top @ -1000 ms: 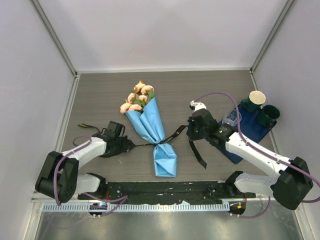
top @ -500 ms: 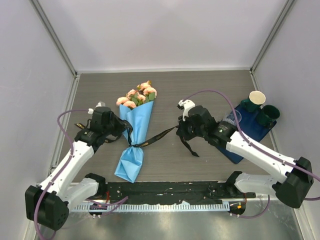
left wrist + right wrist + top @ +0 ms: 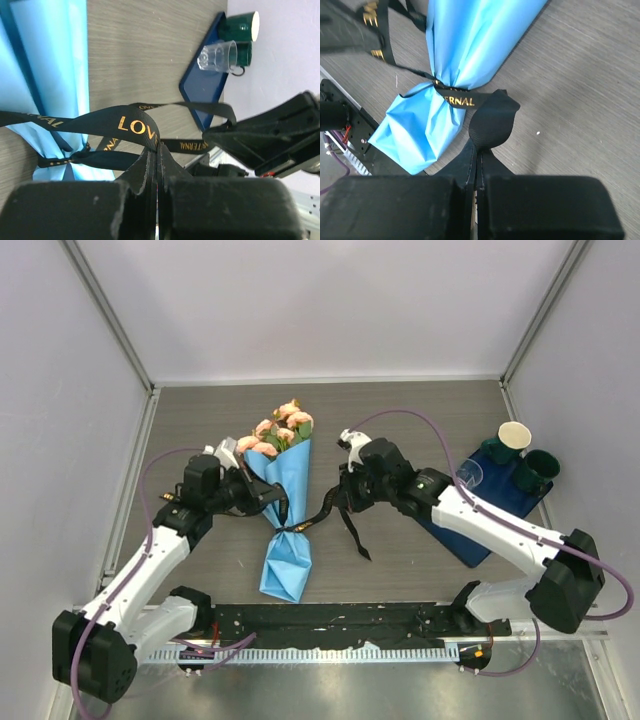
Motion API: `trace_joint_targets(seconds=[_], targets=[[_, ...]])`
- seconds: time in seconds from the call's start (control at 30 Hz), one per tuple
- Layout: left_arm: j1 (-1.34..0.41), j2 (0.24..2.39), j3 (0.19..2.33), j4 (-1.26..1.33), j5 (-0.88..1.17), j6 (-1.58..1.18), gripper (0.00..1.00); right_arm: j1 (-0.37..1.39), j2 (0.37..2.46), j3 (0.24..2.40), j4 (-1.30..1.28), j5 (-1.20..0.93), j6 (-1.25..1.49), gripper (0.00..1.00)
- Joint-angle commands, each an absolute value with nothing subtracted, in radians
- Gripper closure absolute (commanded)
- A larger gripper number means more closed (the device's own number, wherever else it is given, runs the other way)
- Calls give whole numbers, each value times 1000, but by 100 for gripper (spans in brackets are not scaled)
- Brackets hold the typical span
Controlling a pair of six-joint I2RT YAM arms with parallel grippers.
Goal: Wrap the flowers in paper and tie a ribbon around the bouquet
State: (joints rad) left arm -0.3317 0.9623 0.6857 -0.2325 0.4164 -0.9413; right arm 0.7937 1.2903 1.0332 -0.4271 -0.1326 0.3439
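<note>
The bouquet lies mid-table: pale pink flowers (image 3: 279, 429) stick out of the wide end of a light blue paper (image 3: 291, 492) cone. The black ribbon (image 3: 318, 518) with gold lettering is cinched round the cone's narrow neck. My left gripper (image 3: 274, 498) sits over the cone's left side, shut on one ribbon (image 3: 131, 124) end beside the paper (image 3: 52, 65). My right gripper (image 3: 344, 502) is just right of the cone, shut on the other ribbon (image 3: 492, 118) end, whose tail trails toward the near edge. The paper (image 3: 470, 45) is pinched at the knot.
A dark navy tray (image 3: 487, 518) at the right holds two green cups (image 3: 513, 437) and a clear glass (image 3: 467, 475); the tray (image 3: 197, 92) also shows in the left wrist view. Enclosure walls ring the table. A black rail (image 3: 330, 620) runs along the near edge.
Both grippers moved inward and away from me with the ribbon ends. The left arm rose and turned from just left of the cone to over the cone. The bouquet was dragged left, then swung back nearly upright.
</note>
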Motion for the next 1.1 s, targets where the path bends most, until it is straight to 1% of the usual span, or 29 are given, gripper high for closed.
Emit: trace_joint_targets(seconds=[0.0,0.07,0.1,0.13,0.17,0.23,0.27,0.33,0.37,0.4,0.43,0.47,0.5,0.57,0.6,0.63,0.7,0.73,0.8,0.83,0.87,0.97,1.0,1.07], targets=[[-348,928,626,-132,532,-914,100,792,1356,1169,-413,-108,359,100],[-365,881,589,-92,526,-916,100,792,1402,1231,-445,-106,380,100],[-370,859,548,-77,506,-919,100,792,1455,1300,-449,-115,396,100],[-373,838,525,-57,497,-929,100,792,1480,1334,-451,-156,419,100],[-377,789,502,-11,488,-937,100,792,1515,1410,-446,-176,467,100],[-380,734,425,40,440,-965,100,792,1612,1492,-446,-221,552,100],[-382,707,398,82,424,-977,100,792,1638,1555,-424,-228,648,100],[-387,625,307,156,384,-1041,100,792,1698,1581,-379,-221,756,100],[-387,600,273,181,376,-1055,100,792,1707,1554,-268,-242,826,100],[-388,544,231,183,359,-1057,100,792,1712,1522,-197,-244,971,100],[-388,517,213,143,313,-1058,100,792,1715,1478,-98,-258,1070,100],[-388,485,198,117,290,-1055,100,790,1726,1403,99,-293,1154,100],[-390,439,178,88,273,-1046,100,795,1733,1391,141,-287,1260,100],[-388,404,164,3,210,-1016,100,811,1740,1369,216,-250,1320,100],[-388,387,161,-36,198,-1002,100,813,1735,1344,254,-235,1421,100],[-388,384,155,-57,190,-1000,100,813,1720,1280,384,-223,1472,100],[-388,393,149,-52,201,-1008,100,813,1709,1234,478,-167,1604,100],[-388,399,143,-40,210,-1008,100,815,1703,1200,558,-137,1643,100],[-390,410,129,-19,224,-1008,100,825,1716,1180,630,-88,1715,100],[-388,422,126,-15,225,-1008,100,831,1729,1167,735,-74,1800,100],[-388,426,124,-11,235,-1005,100,851,1756,1163,789,-55,1830,100],[-388,431,124,-5,264,-997,100,893,1798,1178,799,-3,1874,100],[-388,430,121,36,274,-988,100,905,1811,1180,784,47,1884,100],[-388,420,117,41,299,-979,100,929,1866,1213,766,48,1852,100]])
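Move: With the ribbon's two ends pinched in my hands, the ribbon knot lies about 6 cm back from my left hand, barely to its right and some 15 cm below. My right hand is heading across to the flower heads, roughly 15 cm ahead, 14 cm to its left and 14 cm down; the knot is about 6 cm back and 11 cm left of that hand. The paper's tail end is some 17 cm back of my left hand, level sideways. I swing my right hand left across the bouquet by about 17 cm, also forward and up, carrying its ribbon end over the paper's flower end; on the way the wrist rolls some 80 degrees and the fingers come up to level. Meanwhile my left hand keeps its ribbon end pinched and draws back, then sinks towards the knot, about 8 cm lower in all. Both grippers stay shut. ##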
